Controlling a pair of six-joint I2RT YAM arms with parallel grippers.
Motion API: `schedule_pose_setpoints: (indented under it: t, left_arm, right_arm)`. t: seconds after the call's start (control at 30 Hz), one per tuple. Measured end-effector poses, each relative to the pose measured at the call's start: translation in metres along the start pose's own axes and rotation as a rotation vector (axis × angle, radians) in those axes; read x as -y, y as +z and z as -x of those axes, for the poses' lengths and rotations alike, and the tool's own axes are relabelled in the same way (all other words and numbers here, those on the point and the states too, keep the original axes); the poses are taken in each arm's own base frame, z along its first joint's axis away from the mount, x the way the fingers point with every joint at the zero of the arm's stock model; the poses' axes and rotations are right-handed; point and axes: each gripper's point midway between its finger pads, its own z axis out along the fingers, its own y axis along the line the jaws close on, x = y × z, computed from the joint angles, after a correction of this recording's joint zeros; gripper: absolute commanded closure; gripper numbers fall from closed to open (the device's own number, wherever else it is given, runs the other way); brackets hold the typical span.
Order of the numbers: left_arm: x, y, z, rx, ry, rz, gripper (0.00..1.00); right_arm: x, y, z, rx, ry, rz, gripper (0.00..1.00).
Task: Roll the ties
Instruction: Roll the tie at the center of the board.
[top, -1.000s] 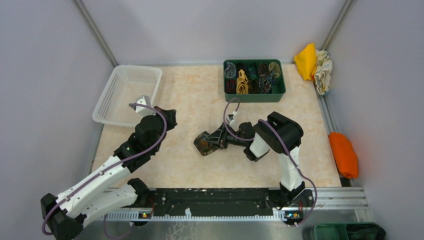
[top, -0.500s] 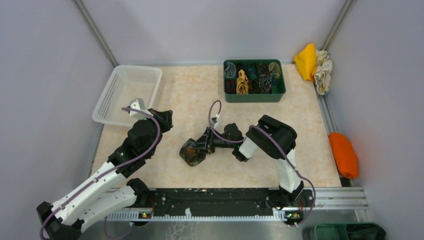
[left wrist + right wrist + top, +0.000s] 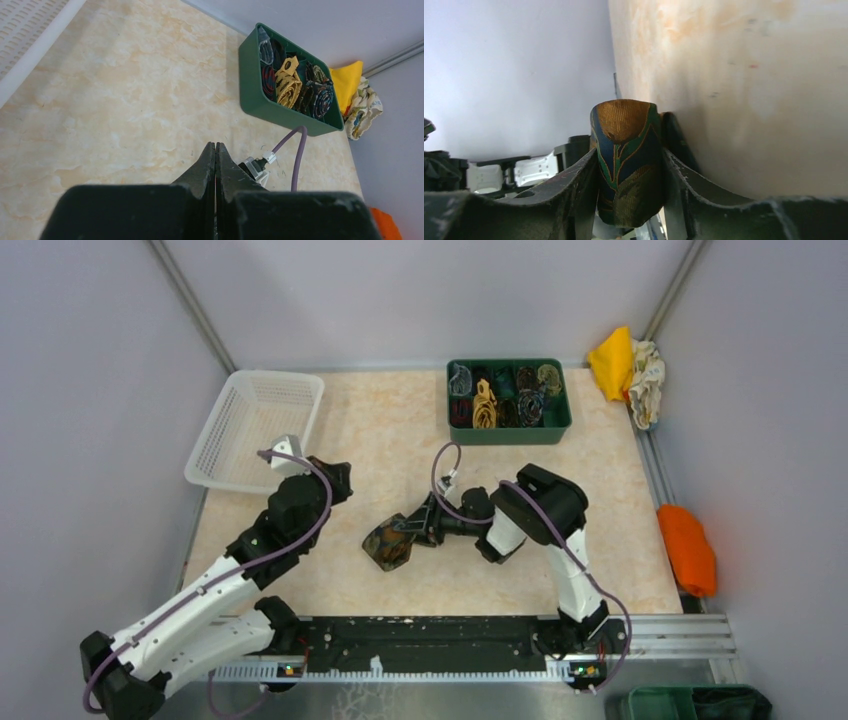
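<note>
A rolled dark tie [image 3: 388, 545] with orange-gold and teal blotches lies low over the tabletop near the middle. My right gripper [image 3: 402, 536] reaches left and holds it at the fingertips. In the right wrist view the roll [image 3: 626, 145] stands between both fingers, with my right gripper [image 3: 630, 155] partly open around it. My left gripper [image 3: 333, 474] hovers to the left of the roll, apart from it, and its jaws [image 3: 215, 146] are pressed together with nothing in them. Several more rolled ties [image 3: 505, 395] fill the green bin [image 3: 508, 434] at the back.
A white mesh basket [image 3: 255, 425] stands at the back left, just beyond the left gripper. Yellow [image 3: 612, 360] and patterned white [image 3: 648, 380] cloth lumps sit at the back right, off the table, and an orange one [image 3: 688, 548] lies at the right edge. Purple cables loop over both arms.
The right gripper has moved the rolled tie slightly leftward. The left arm swung slightly forward and back, staying shut.
</note>
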Motion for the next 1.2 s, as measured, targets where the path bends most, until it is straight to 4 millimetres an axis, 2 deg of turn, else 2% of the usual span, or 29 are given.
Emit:
schedule_pose_setpoints:
  t: [0.13,0.37,0.43,0.57,0.63,0.7,0.83,1.0,1.1,1.2]
  left_arm:
    - [0.001,0.005,-0.008,-0.018,0.012,0.005,1.00]
    - [0.002,0.015,-0.024,-0.058,0.042,0.006,1.00]
    - [0.003,0.018,-0.029,-0.069,0.056,0.003,1.00]
    - [-0.001,0.031,-0.050,-0.106,0.086,0.026,1.00]
    - [-0.011,0.036,-0.068,-0.143,0.107,0.057,1.00]
    - [-0.022,0.038,-0.086,-0.182,0.123,0.084,1.00]
    - [-0.039,0.038,-0.113,-0.239,0.142,0.113,1.00]
    - [-0.044,0.040,-0.123,-0.257,0.144,0.123,1.00]
    - [-0.044,0.044,-0.126,-0.257,0.143,0.121,1.00]
    - [-0.042,0.047,-0.132,-0.267,0.143,0.112,1.00]
  right_arm:
    - [0.014,-0.006,0.003,0.010,-0.019,-0.075,0.48]
    - [0.015,-0.012,0.004,-0.001,-0.146,-0.196,0.47]
    - [0.017,-0.010,0.007,-0.008,-0.187,-0.245,0.43]
    - [0.013,-0.003,0.014,-0.003,-0.302,-0.340,0.35]
    - [0.013,-0.003,0.017,0.005,-0.359,-0.384,0.27]
    - [0.011,-0.007,0.018,0.013,-0.395,-0.406,0.26]
    - [0.012,-0.015,0.023,0.032,-0.454,-0.454,0.26]
    - [0.009,-0.034,0.028,0.080,-0.499,-0.523,0.26]
    - [0.003,-0.052,0.023,0.108,-0.529,-0.541,0.24]
    - [-0.004,-0.069,0.008,0.118,-0.560,-0.543,0.24]
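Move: The rolled tie lies in the right gripper's fingers, its middle about 3 cm back and 2 cm to the left of that hand point and 1 cm lower. From the right hand, the white basket stands some 22 cm ahead and 31 cm left, and the green box 27 cm ahead and 26 cm right, both at nearly its height. From the left hand, the tie is roughly 8 cm back, 8 cm right and 21 cm below. The rolled tie comes free as the right fingers spread from under half to about three-quarters open; that hand first tips its fingers down and rolls almost on the spot, then draws off right, about 7 cm in all, rising slightly at the end. Meanwhile the left hand, still shut, sinks some 14 cm towards the tie, edging right and nosing down about 15 degrees. ##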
